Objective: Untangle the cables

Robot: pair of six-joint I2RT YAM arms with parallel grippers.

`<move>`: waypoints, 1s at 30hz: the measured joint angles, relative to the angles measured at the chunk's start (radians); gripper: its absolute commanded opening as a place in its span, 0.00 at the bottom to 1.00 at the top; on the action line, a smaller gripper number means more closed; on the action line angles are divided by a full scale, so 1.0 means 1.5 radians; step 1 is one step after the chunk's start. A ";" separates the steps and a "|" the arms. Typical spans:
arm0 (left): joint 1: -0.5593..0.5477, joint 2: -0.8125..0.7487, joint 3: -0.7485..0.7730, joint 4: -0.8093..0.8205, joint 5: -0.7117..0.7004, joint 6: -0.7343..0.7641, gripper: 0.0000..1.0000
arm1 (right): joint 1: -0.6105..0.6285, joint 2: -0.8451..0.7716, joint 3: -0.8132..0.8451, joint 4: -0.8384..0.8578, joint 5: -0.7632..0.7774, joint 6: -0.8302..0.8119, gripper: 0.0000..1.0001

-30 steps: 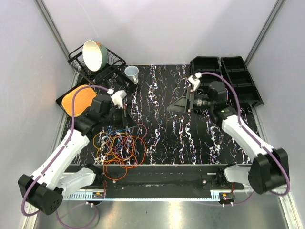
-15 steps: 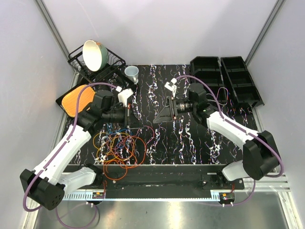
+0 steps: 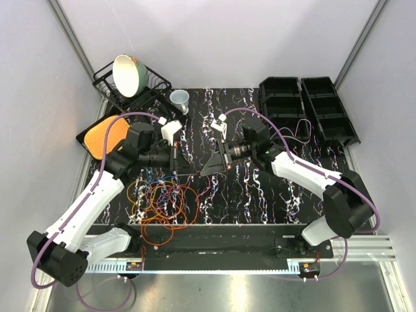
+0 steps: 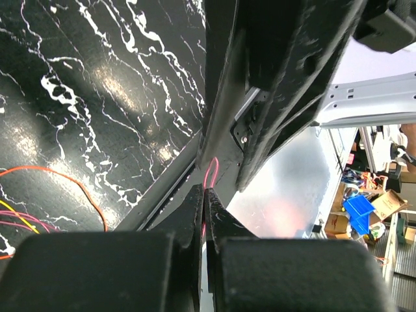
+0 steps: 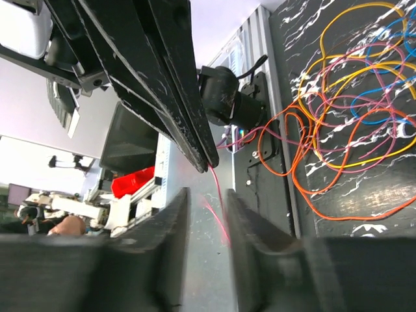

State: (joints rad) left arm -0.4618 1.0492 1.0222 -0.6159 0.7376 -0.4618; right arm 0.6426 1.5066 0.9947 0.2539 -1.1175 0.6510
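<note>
The cables (image 3: 162, 203) lie in a loose tangle of orange, yellow, blue and purple loops on the black marbled table, near its front left; the same cables (image 5: 354, 110) fill the right wrist view's upper right. My left gripper (image 3: 177, 159) is shut on a thin red cable (image 4: 210, 172), with its tip (image 4: 204, 192) pinching the strand above the table. My right gripper (image 3: 209, 164) faces it from the right. The red cable (image 5: 218, 195) hangs from the left gripper's tip down between the right gripper (image 5: 207, 211) jaws, which stand narrowly open around it, with a gap still showing.
A wire dish rack with a bowl (image 3: 130, 75) stands at the back left, a white cup (image 3: 180, 99) beside it. An orange board on a black tray (image 3: 107, 135) lies at the left edge. Black bins (image 3: 325, 104) sit at the back right.
My right arm has swung left across the table to meet the left gripper, its jaws narrowing around the red strand. The left gripper rose a little at first, then held still.
</note>
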 measured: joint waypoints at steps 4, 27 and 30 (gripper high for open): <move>0.000 -0.007 0.000 0.013 -0.001 -0.005 0.00 | 0.012 0.002 0.002 -0.009 0.001 -0.006 0.02; -0.001 -0.157 -0.013 -0.063 -0.389 -0.026 0.99 | -0.372 -0.155 0.239 -0.420 0.409 -0.160 0.00; -0.001 -0.162 -0.030 -0.068 -0.423 -0.032 0.99 | -0.371 -0.209 0.272 -0.468 0.519 -0.172 0.00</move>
State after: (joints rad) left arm -0.4633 0.8062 0.9771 -0.7177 0.1032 -0.5091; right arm 0.0860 1.1927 1.4033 -0.4488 -0.3389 0.3923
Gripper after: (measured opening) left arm 0.985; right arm 0.010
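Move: My left hand still holds the pink cable's tip, and the stretch my right fingers will shut on is about 3 cm to the right hand's left, at its level and straight across. From the right hand, the tangled cable pile is some 14 cm left, 4 cm back and 20 cm below, and the black tray about 27 cm ahead, 30 cm right and 18 cm below. White cable hangs over that tray's near part, some 21 cm ahead and 33 cm right. I shut my right fingers on the pink cable beside my left fingertips, then open my left wide to let go and swing it about 9 cm left and a little forward over the pile. With the right I sweep the cable away quickly, some 25 cm right, 17 cm forward and rising 13, towards the black tray, the hand turning clockwise about 70 degrees. ##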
